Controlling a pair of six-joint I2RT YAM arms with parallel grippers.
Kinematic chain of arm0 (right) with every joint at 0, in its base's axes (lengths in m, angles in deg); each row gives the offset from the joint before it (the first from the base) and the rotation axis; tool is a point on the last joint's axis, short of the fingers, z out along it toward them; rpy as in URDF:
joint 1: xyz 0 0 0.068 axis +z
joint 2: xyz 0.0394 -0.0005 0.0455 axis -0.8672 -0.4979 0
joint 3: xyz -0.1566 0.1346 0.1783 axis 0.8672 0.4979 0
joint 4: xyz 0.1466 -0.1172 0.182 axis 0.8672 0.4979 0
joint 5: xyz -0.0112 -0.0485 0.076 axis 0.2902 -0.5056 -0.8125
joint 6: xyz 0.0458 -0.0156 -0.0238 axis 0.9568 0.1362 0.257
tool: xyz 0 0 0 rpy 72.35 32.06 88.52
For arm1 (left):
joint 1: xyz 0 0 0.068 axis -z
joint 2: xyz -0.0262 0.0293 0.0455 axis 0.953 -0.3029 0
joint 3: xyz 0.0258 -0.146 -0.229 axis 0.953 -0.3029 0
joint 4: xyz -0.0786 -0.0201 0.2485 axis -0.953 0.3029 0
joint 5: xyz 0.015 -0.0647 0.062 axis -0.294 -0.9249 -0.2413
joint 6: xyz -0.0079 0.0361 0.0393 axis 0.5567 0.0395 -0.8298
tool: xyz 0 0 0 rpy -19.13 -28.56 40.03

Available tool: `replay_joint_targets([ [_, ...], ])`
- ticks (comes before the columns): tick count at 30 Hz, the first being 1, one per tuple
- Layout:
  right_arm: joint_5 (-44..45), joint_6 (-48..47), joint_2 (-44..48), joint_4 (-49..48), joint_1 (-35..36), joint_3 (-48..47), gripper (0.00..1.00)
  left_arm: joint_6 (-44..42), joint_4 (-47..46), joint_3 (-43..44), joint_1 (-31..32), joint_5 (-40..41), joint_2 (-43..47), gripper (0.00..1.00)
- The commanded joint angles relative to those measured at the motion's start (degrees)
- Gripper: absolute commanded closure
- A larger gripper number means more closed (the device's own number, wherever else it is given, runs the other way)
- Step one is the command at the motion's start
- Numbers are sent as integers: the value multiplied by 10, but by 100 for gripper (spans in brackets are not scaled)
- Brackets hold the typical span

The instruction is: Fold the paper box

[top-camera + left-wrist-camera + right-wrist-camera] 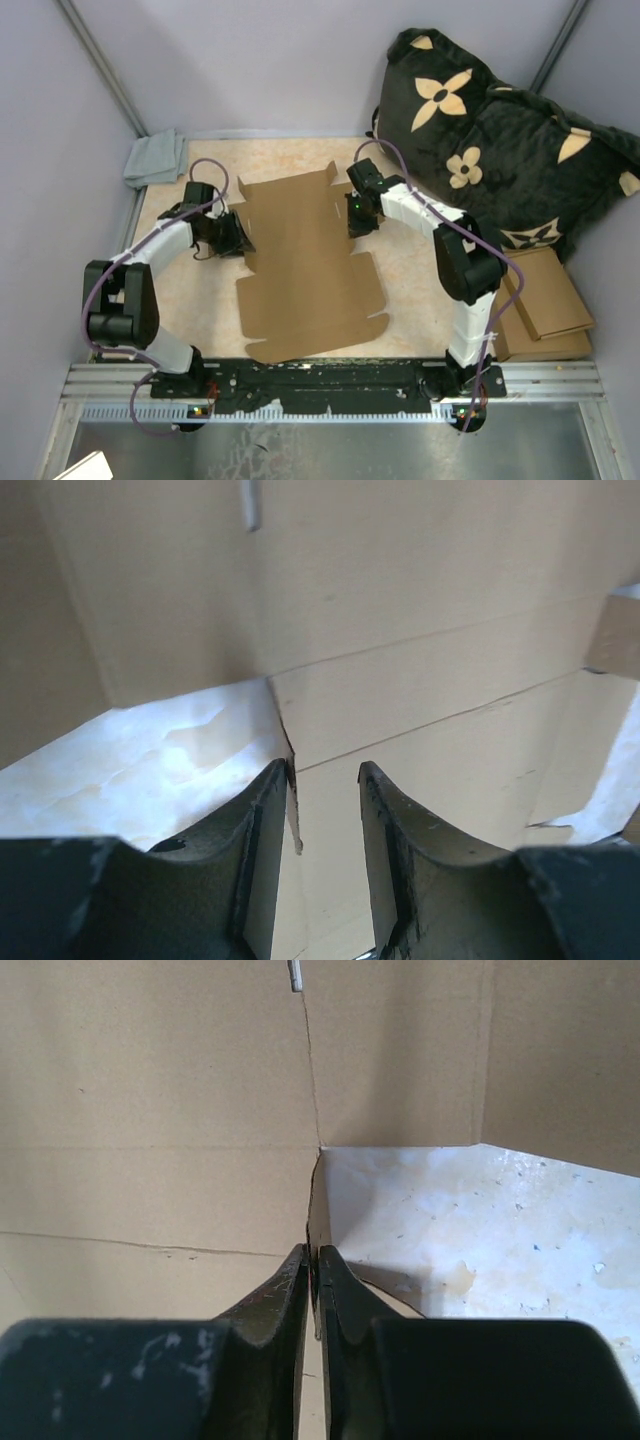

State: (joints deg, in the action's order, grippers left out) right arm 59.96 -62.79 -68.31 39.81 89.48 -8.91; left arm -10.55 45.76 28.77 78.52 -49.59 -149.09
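Note:
The paper box (pixel 300 270) is a flat brown die-cut sheet lying in the middle of the table, with flaps along both sides. My left gripper (pixel 240 236) is at its left edge. In the left wrist view its jaws (pixel 325 780) stand apart, and a raised flap edge runs up between them, close against the left finger (pixel 262 810). My right gripper (pixel 356 222) is at the sheet's right edge. Seen from the right wrist, that gripper (pixel 314 1256) is shut on a thin upright flap edge of the paper box (pixel 150 1110).
A black cushion with tan flowers (pixel 500 150) fills the back right corner. Stacked thicker cardboard pieces (pixel 545 305) lie at the right. A grey cloth (pixel 155 158) sits at the back left. Grey walls close in both sides. The pale tabletop (pixel 500 1230) shows beside the flap.

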Motion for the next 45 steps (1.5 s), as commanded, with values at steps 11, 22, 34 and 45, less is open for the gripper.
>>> replay_joint_targets([
  [11, -72, -14, -39, -19, 2, -30, 68, 48, -68, 55, 74, -19, -110, 58],
  [22, -89, -31, -18, 17, 10, -65, 64, 53, -74, 58, 84, 2, -141, 58],
  [34, -116, -36, -71, 4, 33, -68, 62, 53, -71, 44, 85, 4, -127, 58],
  [45, -90, -30, -109, 8, 47, -72, 60, 57, -59, 54, 88, 11, -117, 57],
])
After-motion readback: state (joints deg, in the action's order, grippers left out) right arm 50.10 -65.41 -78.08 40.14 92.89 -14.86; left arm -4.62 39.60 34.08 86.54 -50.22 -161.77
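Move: The left hand's half-open fingers are at the paper box's raised left tab, its middle about 1 cm ahead and 1 cm below; the left slot lies some 5 cm ahead, 1 cm right and 4 cm lower. The right hand pinches the raised right tab, roughly 1 cm ahead and 1 cm below, with the right slot about 5 cm ahead, 2 cm left and 4 cm lower. Left hand arcs 6 cm right, then down; right hand opens, sinks and shifts left, both pressing tabs inward. ##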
